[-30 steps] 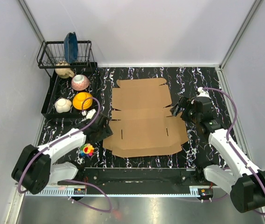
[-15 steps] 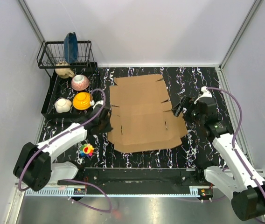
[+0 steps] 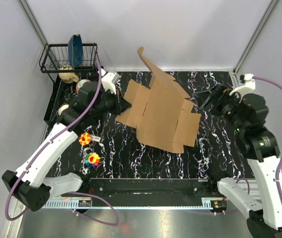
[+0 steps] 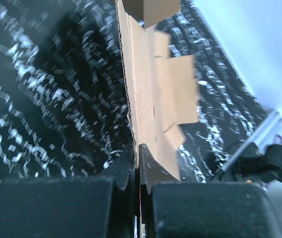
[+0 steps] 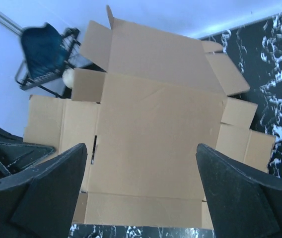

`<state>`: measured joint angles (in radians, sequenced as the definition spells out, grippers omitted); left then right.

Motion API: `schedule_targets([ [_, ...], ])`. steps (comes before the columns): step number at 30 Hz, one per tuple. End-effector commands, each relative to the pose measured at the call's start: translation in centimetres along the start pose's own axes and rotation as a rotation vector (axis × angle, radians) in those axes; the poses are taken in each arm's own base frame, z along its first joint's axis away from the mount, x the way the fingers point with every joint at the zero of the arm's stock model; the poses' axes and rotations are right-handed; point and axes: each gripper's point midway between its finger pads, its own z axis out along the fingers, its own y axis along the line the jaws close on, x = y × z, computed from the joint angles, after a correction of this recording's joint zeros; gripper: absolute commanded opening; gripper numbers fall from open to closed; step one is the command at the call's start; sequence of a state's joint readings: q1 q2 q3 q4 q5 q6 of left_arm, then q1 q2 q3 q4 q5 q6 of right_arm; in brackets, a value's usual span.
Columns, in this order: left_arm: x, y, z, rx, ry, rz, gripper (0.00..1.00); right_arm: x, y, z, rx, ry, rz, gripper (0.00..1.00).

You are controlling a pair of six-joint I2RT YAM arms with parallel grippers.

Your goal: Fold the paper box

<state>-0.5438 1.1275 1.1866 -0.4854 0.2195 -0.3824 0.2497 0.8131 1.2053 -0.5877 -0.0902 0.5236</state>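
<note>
The paper box point(image 3: 161, 111) is a flat brown cardboard blank with flaps. It hangs tilted above the black marbled table, one flap pointing up toward the back wall. My left gripper point(image 3: 122, 106) is shut on its left edge. In the left wrist view the cardboard point(image 4: 151, 84) runs edge-on out of the left gripper point(image 4: 137, 154), whose jaws pinch the sheet. My right gripper point(image 3: 206, 100) stands open just right of the box, apart from it. In the right wrist view the paper box point(image 5: 156, 129) fills the space ahead of the right gripper point(image 5: 141, 148).
A wire dish rack point(image 3: 56, 57) with a blue plate point(image 3: 75, 49) stands at the back left, above a black tray point(image 3: 51, 106) of bowls partly hidden by my left arm. Two small colourful toys point(image 3: 85, 139) point(image 3: 93, 159) lie on the table at the left.
My left gripper has shut on the box's left edge and lifted it off the table, tilting it up. Both arms have risen; the right gripper stays open beside the box.
</note>
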Motion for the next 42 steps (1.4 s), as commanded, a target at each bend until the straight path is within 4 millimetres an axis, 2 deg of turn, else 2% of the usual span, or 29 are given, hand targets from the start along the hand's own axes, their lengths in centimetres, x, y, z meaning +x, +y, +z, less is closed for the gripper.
schedule_targets([
  [1, -4.9, -7.5, -3.8, 0.332, -0.088, 0.213, 0.02, -2.6, 2.0, -2.9, -0.032, -0.035, -0.052, 0.97],
  [6, -6.8, -12.4, -6.1, 0.592, -0.08, 0.299, 0.03, -3.6, 2.7, -4.5, -0.042, -0.063, -0.059, 0.98],
  [9, -7.6, -13.5, -5.9, 0.703, -0.045, 0.28, 0.03, -3.2, 2.7, -5.1, -0.046, -0.058, -0.051, 0.98],
  [10, -8.5, -13.9, -6.1, 0.746, -0.07, 0.287, 0.03, -3.2, 2.7, -5.3, -0.046, -0.06, -0.048, 0.98],
  [11, -8.3, -14.7, -7.1, 0.833, -0.028, 0.24, 0.03, -3.0, 2.5, -5.4, -0.041, -0.058, -0.048, 0.98],
  [13, -9.9, -14.6, -7.2, 0.895, -0.076, 0.247, 0.04, -3.1, 2.3, -5.8, -0.032, -0.069, -0.055, 0.98],
  [14, -10.2, -14.6, -7.3, 0.913, -0.054, 0.185, 0.04, -3.0, 2.1, -5.9, -0.023, -0.071, -0.058, 0.98],
  [15, -9.9, -13.4, -6.5, 0.925, -0.017, 0.14, 0.04, -3.0, 2.0, -6.0, -0.021, -0.074, -0.062, 0.98],
  [16, -11.1, -13.5, -6.5, 0.959, -0.075, 0.183, 0.04, -3.0, 1.9, -6.1, -0.018, -0.078, -0.064, 0.98],
  [17, -11.2, -13.2, -6.3, 0.972, -0.035, 0.112, 0.05, -2.8, 1.7, -6.0, -0.011, -0.075, -0.066, 0.98],
  [19, -11.4, -10.9, -2.9, 0.93, 0.009, 0.029, 0.06, -2.5, 1.3, -5.7, -0.001, -0.067, -0.067, 0.98],
  [20, -11.7, -10.0, -1.5, 0.901, 0.004, 0.032, 0.12, -2.2, 1.1, -5.5, 0.003, -0.058, -0.068, 0.98],
  [21, -10.8, -8.2, 1.5, 0.857, 0.05, -0.023, 0.13, -2.1, 1.0, -5.4, 0.005, -0.056, -0.066, 0.98],
  [23, -9.1, -5.8, 4.9, 0.764, 0.11, -0.079, 0.17, -1.4, 0.5, -5.0, 0.016, -0.04, -0.065, 0.99],
  [24, -7.5, -4.1, 7.2, 0.715, 0.165, -0.142, 0.21, -1.2, 0.3, -4.9, 0.02, -0.037, -0.064, 0.98],
  [26, -5.9, -2.0, 9.8, 0.647, 0.189, -0.166, 0.25, -0.5, -0.1, -4.7, 0.03, -0.023, -0.063, 0.99],
  [27, -4.5, -0.6, 11.4, 0.604, 0.226, -0.206, 0.37, -0.4, -0.3, -4.7, 0.033, -0.021, -0.066, 0.98],
  [30, -3.5, 2.8, 14.1, 0.46, 0.207, -0.245, 0.46, 0.0, -0.8, -4.4, 0.049, -0.013, -0.076, 0.99],
  [32, -4.4, 4.8, 14.4, 0.355, 0.143, -0.262, 0.53, 0.1, -1.0, -4.2, 0.054, -0.008, -0.084, 0.99],
  [33, -5.3, 5.3, 14.2, 0.319, 0.098, -0.254, 0.66, 0.2, -1.1, -4.1, 0.057, -0.005, -0.086, 0.99],
  [34, -6.2, 6.3, 14.2, 0.248, 0.043, -0.259, 0.74, 0.2, -1.1, -4.0, 0.057, -0.005, -0.085, 0.99],
  [35, -7.1, 6.3, 13.0, 0.219, -0.002, -0.25, 0.86, 0.1, -1.1, -3.8, 0.058, -0.007, -0.087, 0.99],
  [36, -7.8, 6.3, 12.4, 0.198, -0.042, -0.242, 0.87, 0.4, -1.3, -3.6, 0.061, 0.0, -0.087, 0.98],
  [37, -7.4, 7.3, 12.3, 0.125, -0.066, -0.274, 0.88, 0.6, -1.4, -3.5, 0.063, 0.002, -0.087, 0.99],
  [38, -8.4, 6.5, 10.7, 0.11, -0.122, -0.268, 0.88, 0.7, -1.5, -3.2, 0.062, 0.003, -0.084, 0.99],
  [39, -7.7, 6.5, 10.2, 0.068, -0.132, -0.292, 0.88, 1.3, -1.9, -2.8, 0.07, 0.019, -0.081, 0.99],
  [40, -4.8, 7.7, 10.7, -0.075, -0.123, -0.347, 0.88, 1.6, -2.0, -2.6, 0.069, 0.024, -0.078, 0.99],
  [41, -3.4, 7.2, 9.1, -0.14, -0.124, -0.362, 0.87, 1.8, -2.1, -2.4, 0.067, 0.025, -0.07, 0.99],
  [42, -1.7, 7.2, 8.5, -0.205, -0.124, -0.379, 0.87, 2.5, -2.6, -2.0, 0.076, 0.042, -0.066, 0.99],
])
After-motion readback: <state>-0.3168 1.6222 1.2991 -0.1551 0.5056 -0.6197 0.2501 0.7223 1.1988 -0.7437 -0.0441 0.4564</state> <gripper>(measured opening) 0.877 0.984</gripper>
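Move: The paper box, an unfolded sheet already lifted by its left side in the shut left fingers, has its middle some 14 cm to the left hand's right, level fore and aft, about 12 cm lower. Its landing place is roughly 30 cm right, 13 cm back and 28 cm down. The tagged flower toy is about 23 cm left, 7 cm back; the other flower toy 19 cm left, 16 cm back. From the open right hand, the sheet's middle is about 13 cm left and 20 cm lower. The paper box, still pinched at first, is swung up by the left hand, which rises about 13 cm while drawing back and left and turning clockwise. The left hand then sweeps forward and sinks some 20 cm, unwinding that turn, its fingers spreading wide and letting go of the sheet. The right hand, open and empty, rises and backs a few centimetres, then sinks again. ##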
